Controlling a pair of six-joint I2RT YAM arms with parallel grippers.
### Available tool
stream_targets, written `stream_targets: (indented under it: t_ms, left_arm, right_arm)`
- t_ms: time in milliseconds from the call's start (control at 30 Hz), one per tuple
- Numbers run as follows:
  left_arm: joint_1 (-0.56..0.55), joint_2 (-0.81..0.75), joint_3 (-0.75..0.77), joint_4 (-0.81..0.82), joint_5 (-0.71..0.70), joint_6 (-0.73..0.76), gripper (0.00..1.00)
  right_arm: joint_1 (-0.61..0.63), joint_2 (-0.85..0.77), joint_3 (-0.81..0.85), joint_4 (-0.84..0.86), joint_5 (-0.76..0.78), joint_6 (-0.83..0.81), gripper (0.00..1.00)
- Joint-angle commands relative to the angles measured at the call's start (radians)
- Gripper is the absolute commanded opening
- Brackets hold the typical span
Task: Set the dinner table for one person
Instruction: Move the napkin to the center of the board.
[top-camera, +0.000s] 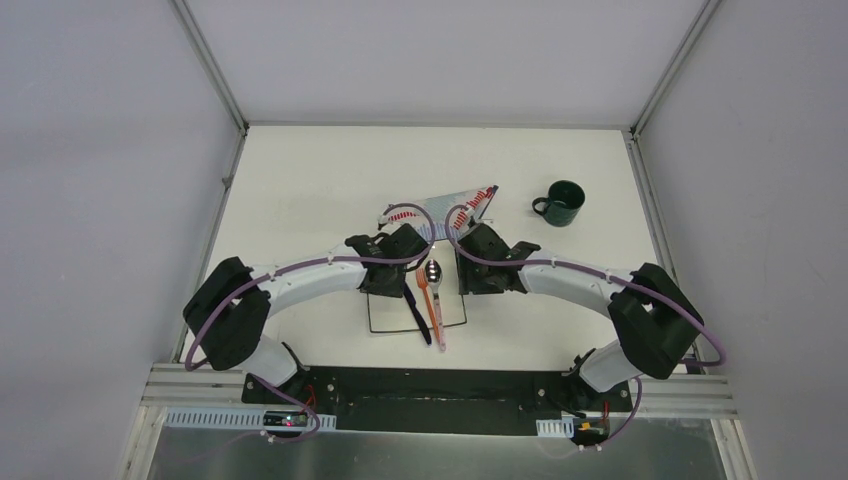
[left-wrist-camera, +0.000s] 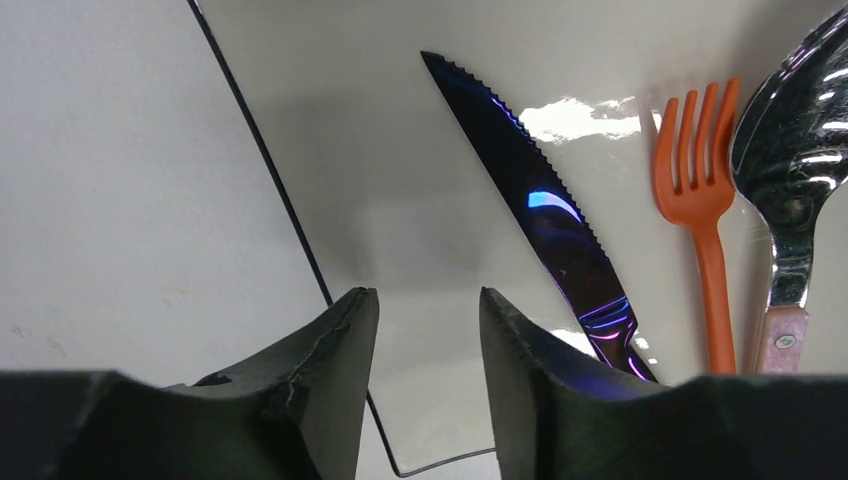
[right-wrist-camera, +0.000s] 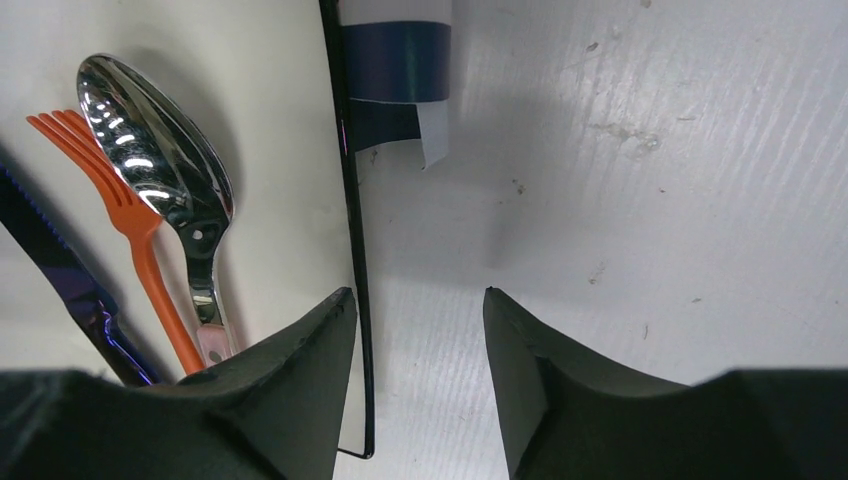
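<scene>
On the dinner table (top-camera: 300, 180) lies a white square plate (top-camera: 392, 318) with a thin black rim. It carries a dark knife (top-camera: 415, 315), an orange fork (top-camera: 432, 312) and a silver spoon (top-camera: 433, 272). My left gripper (top-camera: 385, 285) is at the plate's left edge. In the left wrist view its jaws (left-wrist-camera: 428, 300) stand apart with the plate (left-wrist-camera: 400, 150) rim running between them, beside the knife (left-wrist-camera: 550, 220). My right gripper (top-camera: 478, 285) is at the right edge, open (right-wrist-camera: 420, 300), straddling the rim of the plate (right-wrist-camera: 290, 120).
A striped red-blue-white cloth (top-camera: 445, 208) lies folded just behind the plate, its blue edge (right-wrist-camera: 395, 60) touching the rim. A dark green mug (top-camera: 562, 203) stands at the back right. Grey rails edge the table.
</scene>
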Motion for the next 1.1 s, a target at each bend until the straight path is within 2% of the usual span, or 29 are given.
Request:
stream_targets:
  t_ms: [0, 67, 133, 400, 567, 767, 967, 1067]
  left_arm:
    - [-0.025, -0.045, 0.003, 0.008, -0.056, -0.031, 0.52]
    - [-0.036, -0.094, -0.003, 0.01, -0.079, -0.043, 0.58]
    - [-0.044, -0.154, -0.021, 0.026, -0.104, -0.047, 0.6]
    - [-0.045, -0.458, -0.202, 0.188, -0.123, -0.084, 0.62]
    - [-0.046, -0.634, -0.343, 0.284, -0.08, -0.122, 0.64]
    - [-0.046, -0.746, -0.452, 0.371, 0.006, -0.217, 0.66]
    - [-0.045, -0.778, -0.468, 0.393, 0.045, -0.279, 0.66]
    - [-0.043, -0.822, -0.431, 0.341, 0.01, -0.301, 0.68]
  right_arm:
    - [0.006, -0.007, -0.025, 0.092, -0.018, 0.028, 0.53]
    - [0.007, -0.037, -0.05, 0.12, -0.039, 0.043, 0.52]
    - [0.007, -0.079, -0.081, 0.141, -0.039, 0.052, 0.52]
    - [0.007, -0.248, -0.184, 0.186, -0.028, 0.094, 0.51]
    - [0.006, -0.342, -0.251, 0.208, -0.022, 0.128, 0.51]
    - [0.001, -0.406, -0.283, 0.205, -0.026, 0.14, 0.51]
    - [-0.001, -0.427, -0.283, 0.194, -0.025, 0.129, 0.51]
    - [-0.003, -0.429, -0.279, 0.184, -0.025, 0.123, 0.51]
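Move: The napkin lies on the table past the plate, from the left hand some 16 cm ahead and 11 cm to the right. From this hand the plate's middle is about 2 cm ahead and 7 cm right, the knife 6 cm right and 1 cm back. From the right hand the napkin is roughly 16 cm ahead and 9 cm left, the plate's middle 2 cm ahead and 13 cm left, the spoon 8 cm left and 1 cm back. All lie about 3 cm lower. Low over the plate's left part, the empty left hand opens its fingers clearly and rises about 7 cm, then draws back some 3 cm away from the napkin as it rolls and tilts, its fingers swinging to point right and down across the plate. Beside the plate's right edge, the right hand dips slightly, then backs off and rises about 3 cm, its fingers staying half open and canting left towards the plate. ##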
